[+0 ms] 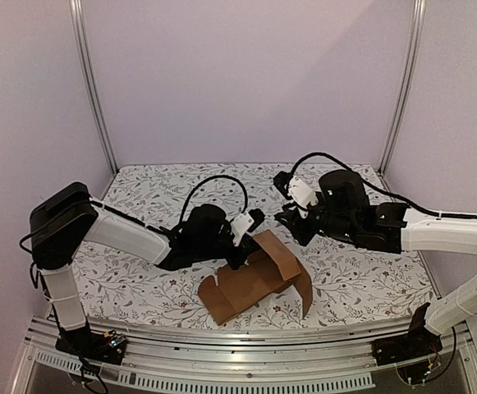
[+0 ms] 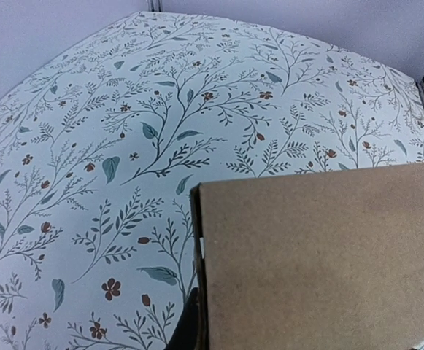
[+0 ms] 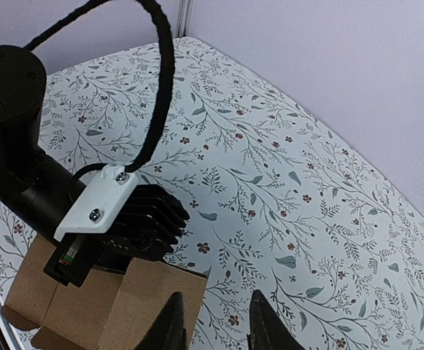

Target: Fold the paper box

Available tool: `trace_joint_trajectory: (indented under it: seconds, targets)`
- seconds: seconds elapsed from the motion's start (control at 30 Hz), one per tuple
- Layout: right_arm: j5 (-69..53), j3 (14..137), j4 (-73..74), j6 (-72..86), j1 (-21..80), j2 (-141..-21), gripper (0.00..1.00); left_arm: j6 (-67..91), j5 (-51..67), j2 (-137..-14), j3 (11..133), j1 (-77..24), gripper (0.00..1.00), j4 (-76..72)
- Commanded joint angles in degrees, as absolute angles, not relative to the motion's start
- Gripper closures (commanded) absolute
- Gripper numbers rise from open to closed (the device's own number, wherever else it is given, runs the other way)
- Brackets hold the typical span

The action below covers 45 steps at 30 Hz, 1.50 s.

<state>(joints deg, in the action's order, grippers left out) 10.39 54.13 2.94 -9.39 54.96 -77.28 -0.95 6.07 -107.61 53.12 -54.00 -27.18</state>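
Observation:
The paper box (image 1: pixel 250 287) is plain brown cardboard, partly folded, lying near the front middle of the table with one flap raised. My left gripper (image 1: pixel 240 250) is shut on its upper edge. In the left wrist view the cardboard panel (image 2: pixel 321 262) fills the lower right, with one dark finger (image 2: pixel 190 324) pressed against its left edge. My right gripper (image 1: pixel 287 220) hovers just behind and to the right of the box. Its jaws (image 3: pixel 215 324) stand apart with nothing between them, just off the box's corner (image 3: pixel 153 299). The left arm's black wrist (image 3: pixel 135 219) sits behind and to the left of the box.
The floral tablecloth (image 1: pixel 156 193) covers the table. Metal frame posts (image 1: pixel 94 90) stand at the back corners against lilac walls. A black cable (image 3: pixel 160 80) loops above the left wrist. A metal rail (image 1: pixel 222 353) runs along the near edge.

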Motion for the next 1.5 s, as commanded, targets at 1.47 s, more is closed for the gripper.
trace_joint_trajectory:
  seconds: [1.47]
  targets:
    - [-4.22,45.29,-16.38,11.41,49.84,-96.75,1.00,1.13,10.09,-117.82,52.73,-54.40,0.93,-38.77]
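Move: The right hand, empty with its fingers part open, hovers over the box's raised brown panel: the panel's middle is about 3 cm to its left, level with it fore and aft, and some 13 cm below. The box's near-left flap lies roughly 17 cm left, 8 cm back; the loose right flap is about 4 cm right, 7 cm back, both lower still. The left hand already pinches the panel's left end, the panel's middle about 5 cm to its right. The right fingertips come down onto the raised panel close beside the left hand's grip: the right hand sinks about 10 cm, drifting some 3 cm left, shutting its fingers early on the way and tipping them about 20 degrees further down. The left hand keeps its pinch on the panel's left end and takes it down about 3 cm and 2 cm to the right. ##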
